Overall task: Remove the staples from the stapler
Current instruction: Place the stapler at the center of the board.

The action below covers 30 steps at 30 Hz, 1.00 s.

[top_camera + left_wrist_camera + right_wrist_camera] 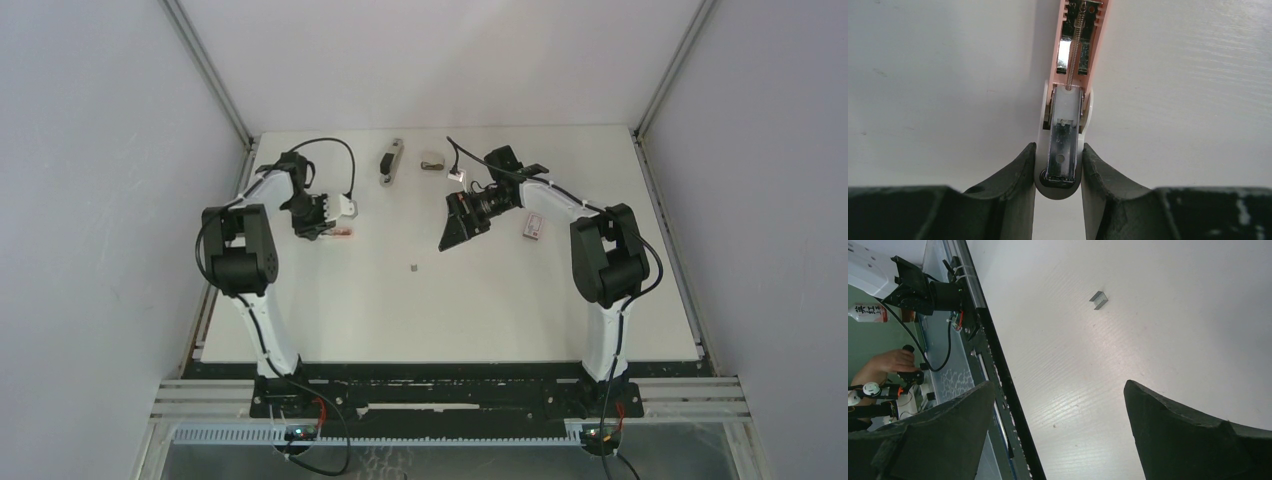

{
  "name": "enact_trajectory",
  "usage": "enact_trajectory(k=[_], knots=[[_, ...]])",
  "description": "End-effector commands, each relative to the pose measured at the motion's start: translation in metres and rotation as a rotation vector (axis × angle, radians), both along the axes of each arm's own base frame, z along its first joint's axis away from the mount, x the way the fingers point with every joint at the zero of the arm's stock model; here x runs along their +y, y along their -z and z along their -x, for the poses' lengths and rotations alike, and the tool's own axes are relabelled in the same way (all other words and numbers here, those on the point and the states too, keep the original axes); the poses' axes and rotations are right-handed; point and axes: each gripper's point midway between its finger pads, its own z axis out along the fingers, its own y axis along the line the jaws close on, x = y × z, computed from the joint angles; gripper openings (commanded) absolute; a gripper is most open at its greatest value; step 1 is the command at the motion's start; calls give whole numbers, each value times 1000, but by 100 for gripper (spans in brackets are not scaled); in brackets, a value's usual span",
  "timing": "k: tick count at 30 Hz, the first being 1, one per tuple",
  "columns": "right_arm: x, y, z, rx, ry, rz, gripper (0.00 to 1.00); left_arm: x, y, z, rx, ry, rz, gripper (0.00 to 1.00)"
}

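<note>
My left gripper (1058,150) is opening around the end of a small pink-and-white stapler (1065,135). The stapler lies unfolded on the table, with its metal channel and feed spring (1077,45) facing up. I cannot tell whether staples lie in the channel. In the top view this gripper (318,230) is at the left with the pink stapler (344,233) beside it. A loose staple piece (413,267) lies mid-table and also shows in the right wrist view (1099,300). My right gripper (450,238) is open and empty above the table (1058,385).
A slim dark grey stapler (390,160) and a small grey tool (431,163) lie at the back. A red-and-white box (533,226) lies by the right arm. The right wrist view shows the table's near edge rail (998,370).
</note>
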Motion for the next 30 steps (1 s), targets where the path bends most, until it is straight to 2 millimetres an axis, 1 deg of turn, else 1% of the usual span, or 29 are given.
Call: enact_trajectory(k=[1, 6, 11, 14, 19, 25, 30], knots=[[2, -13, -7, -65, -9, -23, 100, 10, -6, -16, -45, 17, -45, 39], [3, -11, -6, -61, -13, -22, 100, 16, -3, -20, -61, 17, -75, 45], [3, -12, -6, -61, -13, -23, 100, 20, -4, -25, -89, 5, -102, 57], [4, -13, -6, -61, -15, -26, 100, 22, -4, -26, -101, 1, -111, 62], [4, -14, -5, -60, -16, -28, 100, 25, -6, -27, -122, -17, -121, 66], [3, -15, -6, -70, -11, -20, 100, 25, -21, -29, -160, -43, -93, 68], [-1, -19, -11, -113, 6, 1, 100, 20, -35, -16, -171, -49, -63, 70]])
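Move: Held by one end in the left fingers, the opened pink stapler reaches to the right, its middle about 4 cm right of that hand, with its resting spot on the table some 2 cm below. The loose staple strip lies roughly 24 cm right and 8 cm back of the hand; the grey stapler, about 18 cm ahead and 18 cm right. From the idle right hand the pink stapler is some 24 cm left, 7 cm ahead and 10 cm down. Settling about half a centimetre lower, the left hand lets the stapler's end go: its fingers spread from partly open to about two-thirds. As they part it eases forward and left, roughly 2.5 cm each way, fingertips tilting forward and left by some 10 degrees, drawing away from the stapler just over the table. ##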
